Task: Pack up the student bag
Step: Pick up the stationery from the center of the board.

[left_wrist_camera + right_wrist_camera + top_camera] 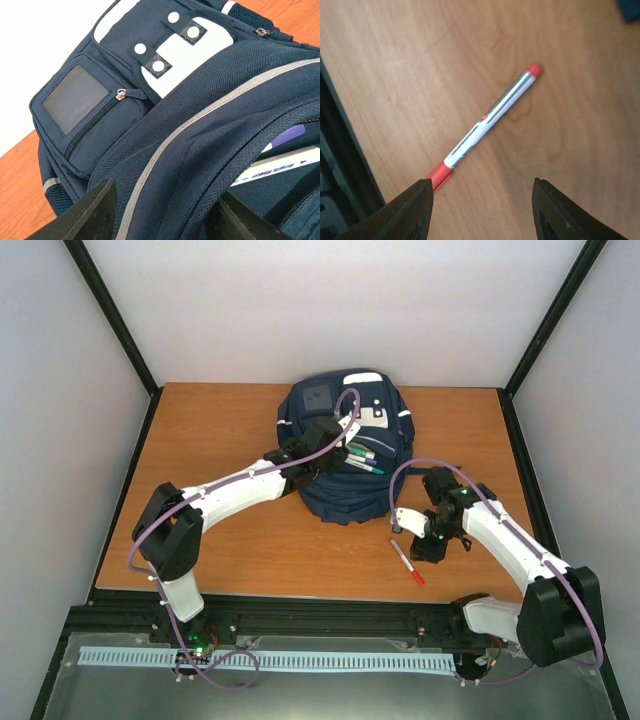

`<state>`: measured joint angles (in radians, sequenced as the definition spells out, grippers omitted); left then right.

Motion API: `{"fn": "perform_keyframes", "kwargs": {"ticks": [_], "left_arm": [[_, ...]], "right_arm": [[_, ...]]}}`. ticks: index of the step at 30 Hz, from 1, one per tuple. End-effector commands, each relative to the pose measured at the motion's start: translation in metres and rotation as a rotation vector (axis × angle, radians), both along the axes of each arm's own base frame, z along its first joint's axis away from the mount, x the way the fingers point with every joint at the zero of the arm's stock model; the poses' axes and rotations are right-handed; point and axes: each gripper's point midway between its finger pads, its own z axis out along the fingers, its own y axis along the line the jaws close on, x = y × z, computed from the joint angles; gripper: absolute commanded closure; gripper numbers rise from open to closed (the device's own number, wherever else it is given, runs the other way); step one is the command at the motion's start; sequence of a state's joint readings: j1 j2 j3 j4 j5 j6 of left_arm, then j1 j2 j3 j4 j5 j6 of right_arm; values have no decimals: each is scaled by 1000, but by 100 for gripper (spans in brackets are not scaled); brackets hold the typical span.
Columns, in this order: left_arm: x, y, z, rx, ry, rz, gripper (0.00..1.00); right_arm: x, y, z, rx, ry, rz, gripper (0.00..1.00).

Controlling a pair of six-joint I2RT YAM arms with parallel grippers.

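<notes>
The student bag (345,445) lies flat at the back middle of the table, navy with white stripes and a white patch (200,45). My left gripper (333,443) (165,202) is open around a bunched fold of the bag's fabric beside its open mouth. Several markers (362,458) lie inside that mouth, among them a white one (280,165) and a purple one (287,135). A red-and-white pen (407,563) (487,122) lies on the wood in front of the bag. My right gripper (418,543) (482,185) hovers just over it, open and empty, its left finger beside the pen's red cap.
The wooden table (220,440) is ringed by a black frame, with its front rail (300,605) close in front of the pen. White walls close in the back and sides. A zipped front pocket with a clear window (75,97) faces the left wrist camera.
</notes>
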<state>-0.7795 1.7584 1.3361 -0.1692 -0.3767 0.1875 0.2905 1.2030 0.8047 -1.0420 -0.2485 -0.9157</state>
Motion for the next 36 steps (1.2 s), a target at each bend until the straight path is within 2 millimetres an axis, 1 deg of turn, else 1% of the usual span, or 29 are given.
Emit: {"fn": "perform_keyframes", "kwargs": {"ticks": [1, 4, 9, 13, 18, 24, 27, 29, 33, 36], "left_arm": [[8, -7, 34, -94, -24, 16, 52], [8, -8, 32, -92, -14, 16, 52], [8, -10, 32, -95, -5, 11, 52], [7, -11, 30, -95, 3, 9, 52], [8, -10, 30, -94, 4, 10, 52], [8, -11, 29, -98, 12, 13, 52], [7, -12, 28, -103, 21, 7, 52], [7, -13, 29, -103, 21, 8, 52], [6, -13, 30, -105, 20, 5, 52], [7, -12, 29, -101, 21, 6, 52]], "right_arm": [[-18, -8, -13, -48, 61, 59, 45], [-26, -5, -18, -38, 98, 86, 43], [-29, 2, -32, -53, 146, 97, 42], [-22, 7, -43, -80, 114, 97, 42], [-9, 5, -58, -161, 44, 84, 43], [-5, 7, -68, -189, 26, 87, 47], [-4, 6, -73, -218, 22, 89, 50], [-2, 2, -75, -246, 10, 93, 53], [3, -11, -78, -312, -33, 116, 63], [7, -16, -74, -341, -64, 130, 72]]}}
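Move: The red marker lies almost under the right hand, some 7 cm below it, about 1 cm ahead and 2 cm to its left, with its cap end pointing back and to the right. The backpack's middle is about 29 cm ahead and 15 cm left of that hand, 3 cm lower; the strap's near part is roughly 23 cm straight ahead, 6 cm below. From the left hand, the marker is about 22 cm back, 20 cm right and 19 cm down. The right hand sinks about 7 cm, dipping back then forward again, fingers tilting plumb and closing around the marker. ##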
